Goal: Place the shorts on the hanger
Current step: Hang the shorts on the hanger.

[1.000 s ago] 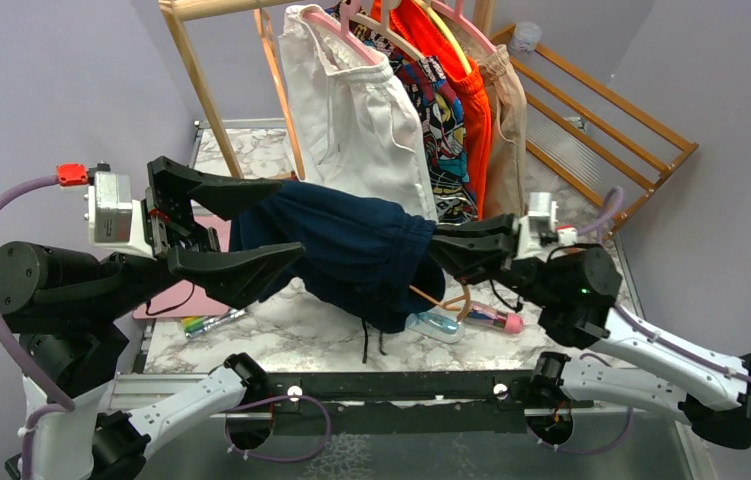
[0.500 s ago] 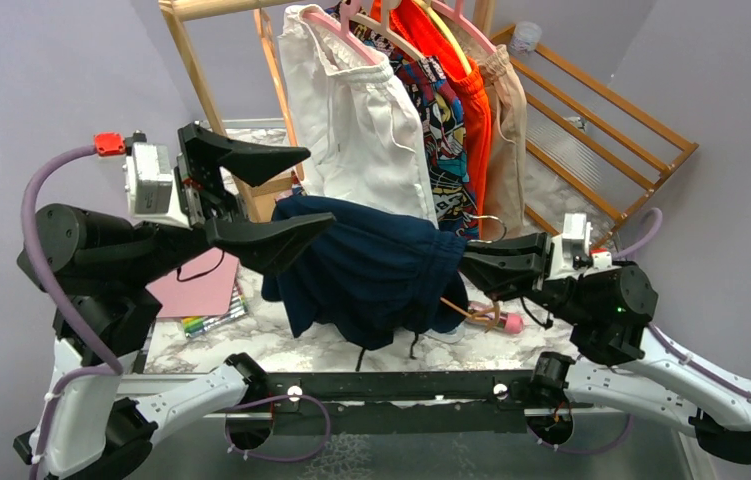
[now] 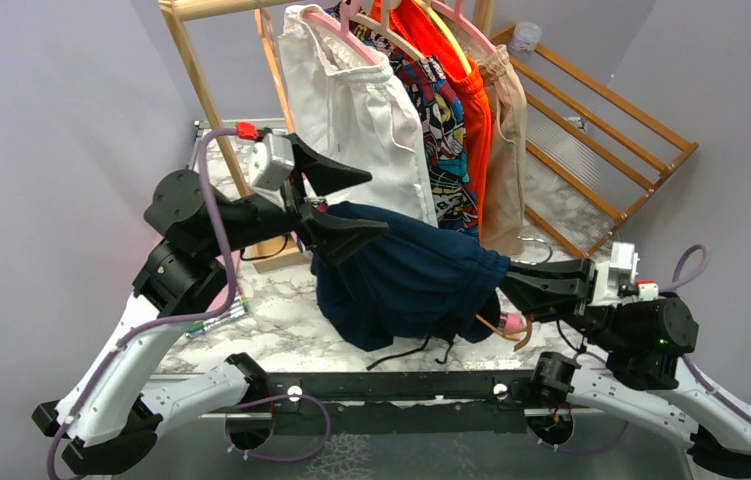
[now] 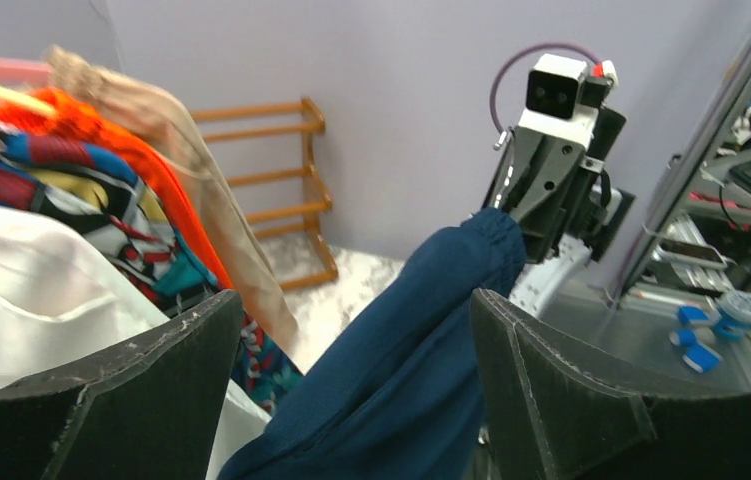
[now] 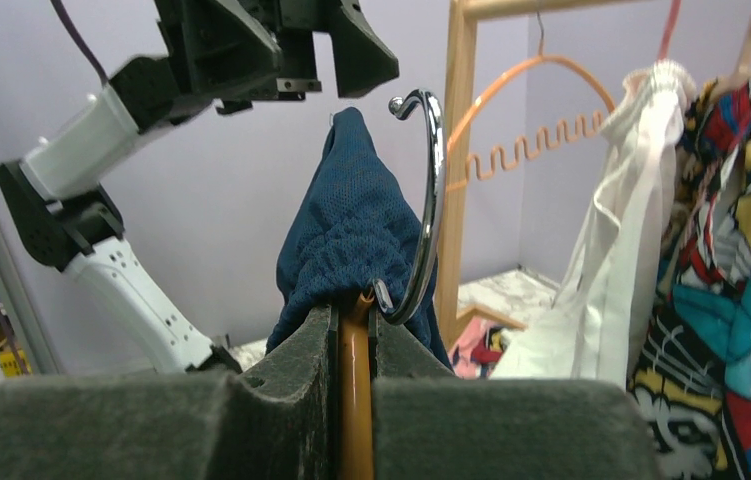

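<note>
The dark navy shorts hang in the air over the marble table, draped on the orange-tan hanger. My right gripper is shut on the hanger's neck just below its metal hook. In the right wrist view the wood sits pinched between both pads, with the shorts bunched right behind it. My left gripper stands wide open at the shorts' far left end. In the left wrist view the shorts run between its fingers without being squeezed. Most of the hanger is hidden under the cloth.
A wooden rack behind holds white shorts, a patterned garment, orange shorts and a beige one on pink, beige and yellow hangers. A slatted wooden frame leans at back right. A pink item and markers lie on the table.
My left arm has swung right and back toward the rack, jaws still wide. My right arm has drawn right and lower with the hanger, carrying the shorts rightward.
</note>
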Controlling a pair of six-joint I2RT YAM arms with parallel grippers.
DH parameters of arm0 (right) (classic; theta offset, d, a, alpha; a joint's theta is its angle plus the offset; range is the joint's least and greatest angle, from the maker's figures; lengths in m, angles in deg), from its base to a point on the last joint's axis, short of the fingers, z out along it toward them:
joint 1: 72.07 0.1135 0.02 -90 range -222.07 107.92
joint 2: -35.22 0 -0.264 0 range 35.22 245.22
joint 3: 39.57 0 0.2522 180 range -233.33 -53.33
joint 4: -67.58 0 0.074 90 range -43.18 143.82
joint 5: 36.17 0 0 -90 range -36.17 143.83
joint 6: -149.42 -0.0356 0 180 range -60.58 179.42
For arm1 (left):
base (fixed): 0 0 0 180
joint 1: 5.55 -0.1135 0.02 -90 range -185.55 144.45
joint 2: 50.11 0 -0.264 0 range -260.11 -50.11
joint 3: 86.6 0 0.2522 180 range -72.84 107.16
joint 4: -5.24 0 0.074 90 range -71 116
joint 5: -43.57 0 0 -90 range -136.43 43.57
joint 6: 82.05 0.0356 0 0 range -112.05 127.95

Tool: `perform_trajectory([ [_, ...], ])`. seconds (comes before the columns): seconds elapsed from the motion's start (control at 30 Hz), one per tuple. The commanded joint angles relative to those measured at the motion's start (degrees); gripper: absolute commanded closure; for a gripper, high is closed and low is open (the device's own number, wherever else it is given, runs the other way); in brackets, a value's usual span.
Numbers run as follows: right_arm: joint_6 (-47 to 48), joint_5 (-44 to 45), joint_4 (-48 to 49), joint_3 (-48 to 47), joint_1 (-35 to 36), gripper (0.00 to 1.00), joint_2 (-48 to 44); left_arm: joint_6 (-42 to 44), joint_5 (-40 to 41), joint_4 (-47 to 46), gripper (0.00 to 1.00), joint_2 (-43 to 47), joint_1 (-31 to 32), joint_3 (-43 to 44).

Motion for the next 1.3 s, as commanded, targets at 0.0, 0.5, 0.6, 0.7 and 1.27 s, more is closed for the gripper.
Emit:
perform_trajectory([
  [0.0,-1.2,2.9,2.9,3.6,0.3,0.99,-3.3,-0.4,-4.9,4.6,0.14,1.2,0.2,-1.1],
  [0.5,-1.3,-3.9,3.0,8.2,0.4,0.99,0.9,10.4,-12.1,15.8,0.14,3.0,0.5,-3.6],
  [0.6,-1.4,-5.4,4.1,8.9,0.3,0.99,2.0,9.8,-14.8,12.3,0.15,2.7,0.5,-7.3],
  [0.7,-1.6,-6.8,5.4,9.2,0.3,0.99,3.2,10.1,-16.2,10.8,0.15,2.0,0.6,-8.6],
  [1.27,-0.5,-12.9,2.7,7.2,0.3,0.99,8.7,22.8,-4.5,27.1,0.16,-3.9,14.8,-8.2],
])
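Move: The blue shorts, already partly on the hanger gripped by the right hand, have their middle about 12 cm to that hand's left, level with it fore and aft, and some 2 cm below. From the open left hand they lie about 10 cm below, 5 cm back and 3 cm to the right. The white shorts on the rack hang roughly 14 cm ahead of the left hand, 1 cm to its left and 15 cm lower; the patterned pair is equally far ahead and low, but 8 cm to its right. Shorts and hanger, still held in the closed right gripper, go down about 12 cm and then more and more to the left, the fingers tipping down some 20 degrees. The left hand, fingers staying open, sinks about 16 cm with some drawing back and a little rightward, briefly easing left on the way, its fingers tipping down and swinging clockwise over the shorts towards the waistband and right gripper. ##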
